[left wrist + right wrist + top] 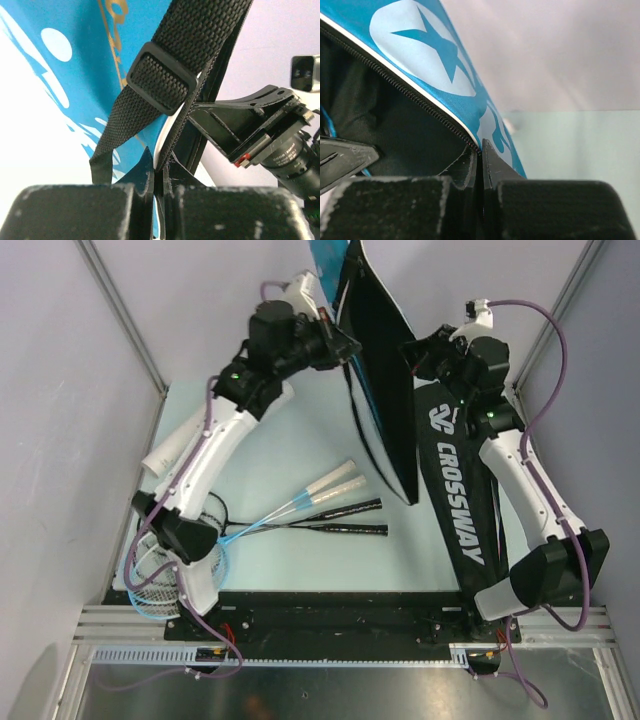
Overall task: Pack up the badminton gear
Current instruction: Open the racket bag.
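Observation:
The blue-black bag (385,390) stands on edge at the back centre, held up from both sides; a separate black bag lettered CROSSWAY (455,490) lies along the right. My left gripper (345,345) is shut on the bag's trimmed edge (172,135), just under a black webbing strap with a buckle (162,75). My right gripper (415,352) is shut on the zipper edge (420,95) beside the blue star-print panel (435,50). Rackets (320,508) lie flat mid-table, handles pointing right, heads (150,580) under the left arm. A white tube (165,452) lies at the left.
Grey walls and metal posts close in the table on the left, back and right. The right arm's gripper body (260,130) shows close by in the left wrist view. Both arm bases sit on the black rail (330,615) at the near edge.

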Robot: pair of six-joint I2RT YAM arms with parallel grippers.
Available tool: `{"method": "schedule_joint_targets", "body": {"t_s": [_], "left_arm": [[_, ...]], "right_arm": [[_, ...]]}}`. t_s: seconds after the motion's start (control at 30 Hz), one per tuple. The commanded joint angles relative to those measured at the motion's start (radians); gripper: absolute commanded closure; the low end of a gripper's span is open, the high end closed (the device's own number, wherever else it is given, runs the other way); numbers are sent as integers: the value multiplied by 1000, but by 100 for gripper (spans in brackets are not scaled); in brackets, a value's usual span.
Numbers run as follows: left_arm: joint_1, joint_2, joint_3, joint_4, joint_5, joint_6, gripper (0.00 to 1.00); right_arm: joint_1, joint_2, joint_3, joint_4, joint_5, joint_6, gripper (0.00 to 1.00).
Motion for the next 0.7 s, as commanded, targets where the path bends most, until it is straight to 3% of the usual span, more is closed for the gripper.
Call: {"method": "schedule_joint_targets", "body": {"t_s": [0.0,0.03,0.13,0.27,0.4,0.53,0.67], "left_arm": [[124,-109,64,-79,71,129,100],[135,-117,61,-95,85,143,100],[169,-129,75,-155,97,221,100],[192,-96,150,-247,94,335,99],[209,-91,130,-280,74,395,100],[213,-80,122,-295,122,405,100],[213,-63,89,-300,232,378,100]], "right_arm": [[35,0,-97,302,-64,462,100],[46,5,-159,357,-59,577,100],[107,38,-203,444,-4,678,100],[204,113,-226,526,63,733,100],[279,178,-237,636,86,739,100],[306,203,-235,641,82,689,100],[325,192,-235,613,-1,461,98]]}}
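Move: Both grippers already pinch opposite zipped rims of the raised racket bag, right hand about 10 cm right of left. From the left hand, the white racket grips lie about 42 cm below, 2 cm back, 4 cm left; the black grips are 10 cm behind them, and the clear tube 15 cm ahead and 30 cm left. From the right hand, the white grips lie 14 cm left, 4 cm back, and the black case 18 cm right, 5 cm back, both 40 cm below. Keep both grippers shut on the rims and swing the raised bag leftward: take the right hand some 17 cm left while sinking about 6 cm, rolling it about 35 degrees left side up and turning it somewhat counter-clockwise. Carry the left hand 11 cm left with a slight rise, then dip, and about 20 degrees of the same roll, so the right closes in on it. ##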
